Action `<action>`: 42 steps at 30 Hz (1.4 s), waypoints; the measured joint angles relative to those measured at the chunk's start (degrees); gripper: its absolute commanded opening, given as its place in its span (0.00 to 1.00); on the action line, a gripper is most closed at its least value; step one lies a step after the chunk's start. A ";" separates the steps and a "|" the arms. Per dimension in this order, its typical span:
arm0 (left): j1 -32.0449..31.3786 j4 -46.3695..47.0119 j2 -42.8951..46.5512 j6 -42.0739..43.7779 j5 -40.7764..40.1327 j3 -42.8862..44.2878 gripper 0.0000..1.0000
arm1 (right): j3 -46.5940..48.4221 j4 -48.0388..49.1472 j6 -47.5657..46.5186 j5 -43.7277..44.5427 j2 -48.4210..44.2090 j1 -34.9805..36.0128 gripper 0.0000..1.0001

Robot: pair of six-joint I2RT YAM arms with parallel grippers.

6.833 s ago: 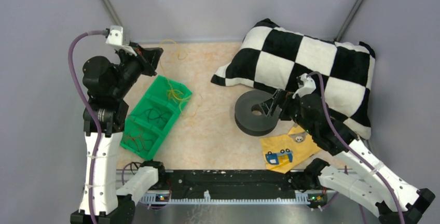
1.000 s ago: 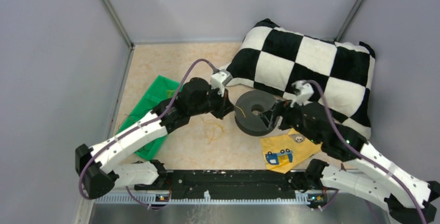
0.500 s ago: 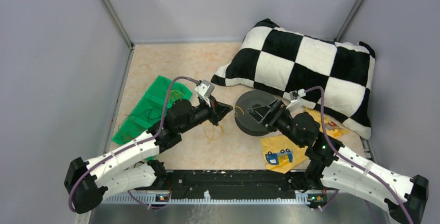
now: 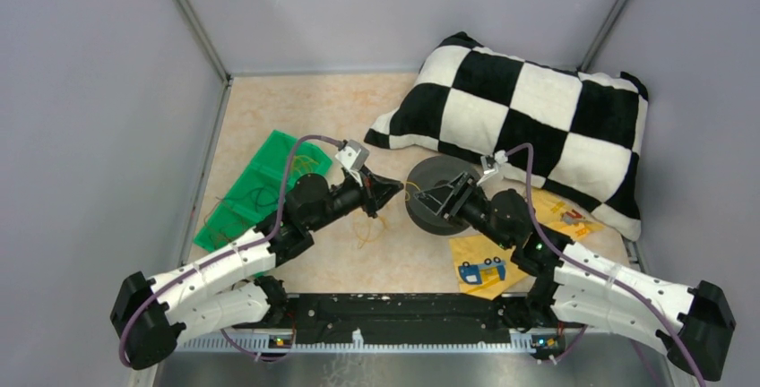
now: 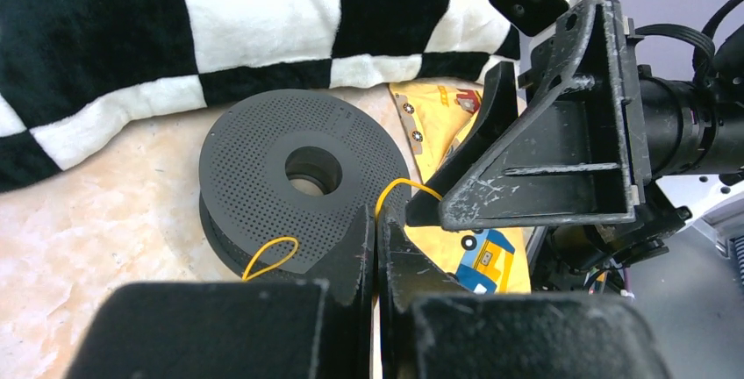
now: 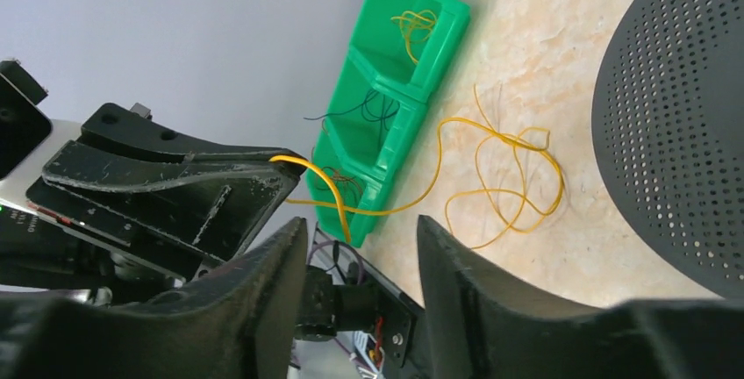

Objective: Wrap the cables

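Note:
The cable (image 4: 366, 226) is a thin yellow wire lying in loose loops (image 6: 500, 160) on the table left of the black spool (image 4: 426, 224). My left gripper (image 4: 397, 188) is shut on one strand of it, and a short arc of the wire (image 5: 405, 184) springs from the closed tips (image 5: 377, 221). That arc ends between the fingers of my right gripper (image 6: 361, 221), which is open and hovers over the spool (image 5: 263, 146), tip to tip with the left gripper (image 6: 294, 168). A second small loop (image 5: 272, 252) shows against the spool's flange.
A black-and-white checkered pillow (image 4: 538, 109) fills the back right. A green compartment bin (image 4: 251, 194) with bits of wire lies at the left. A yellow packet (image 4: 488, 257) lies in front of the spool. Grey walls enclose the table.
My left arm moved down and in toward the spool with the wire. My right gripper swung left over the spool to meet it, and its jaws have narrowed.

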State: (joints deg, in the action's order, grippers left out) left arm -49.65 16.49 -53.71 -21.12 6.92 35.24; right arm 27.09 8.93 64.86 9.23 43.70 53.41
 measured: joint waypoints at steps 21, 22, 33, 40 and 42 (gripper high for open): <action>0.00 -3.41 -0.42 1.27 2.93 0.90 0.00 | 0.00 3.48 -2.47 -1.81 3.19 0.04 0.00; 0.00 -3.56 -0.46 1.25 2.93 1.05 0.05 | 0.00 3.52 -2.51 -1.86 3.19 0.04 0.00; 0.17 -17.09 -0.42 2.19 -8.41 10.14 0.84 | 7.30 -19.41 -17.27 -1.25 -11.93 0.04 0.00; 4.96 -21.79 -5.51 -0.02 -10.99 14.97 0.85 | 19.47 -38.12 -26.03 -3.93 -15.37 0.04 0.00; 6.56 -22.69 -10.40 -1.38 -10.12 16.37 0.84 | 20.83 -41.03 -27.26 -4.55 -15.37 0.04 0.00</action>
State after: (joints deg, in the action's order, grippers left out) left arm -43.09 -6.20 -64.12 -22.50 -3.20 51.62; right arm 47.92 -32.10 37.60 4.69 28.34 53.45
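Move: The yellow cable's short free end arches out of the left hand's shut fingertips, some 3 cm to that hand's right and 1 cm lower; from the right hand it is about 2 cm left and 1 cm ahead, level. The grey spool lies roughly 8 cm ahead, 5 cm right and 20 cm below the right hand. The cable pile on the table is about 13 cm left and level fore-and-aft; the yellow cloth is some 23 cm right and 5 cm back. The yellow cable changes hands: the left holds it nearly still while the half-open right fingers edge about 1 cm left and shut on it beside the left fingertips. The left fingers then open wide and leave, about 7 cm forward and some 3 cm left, turning counter-clockwise. Keeping its pinch, the right draws away right, back and up, roughly 11 cm in all, its left side rolling down some 20 degrees. ##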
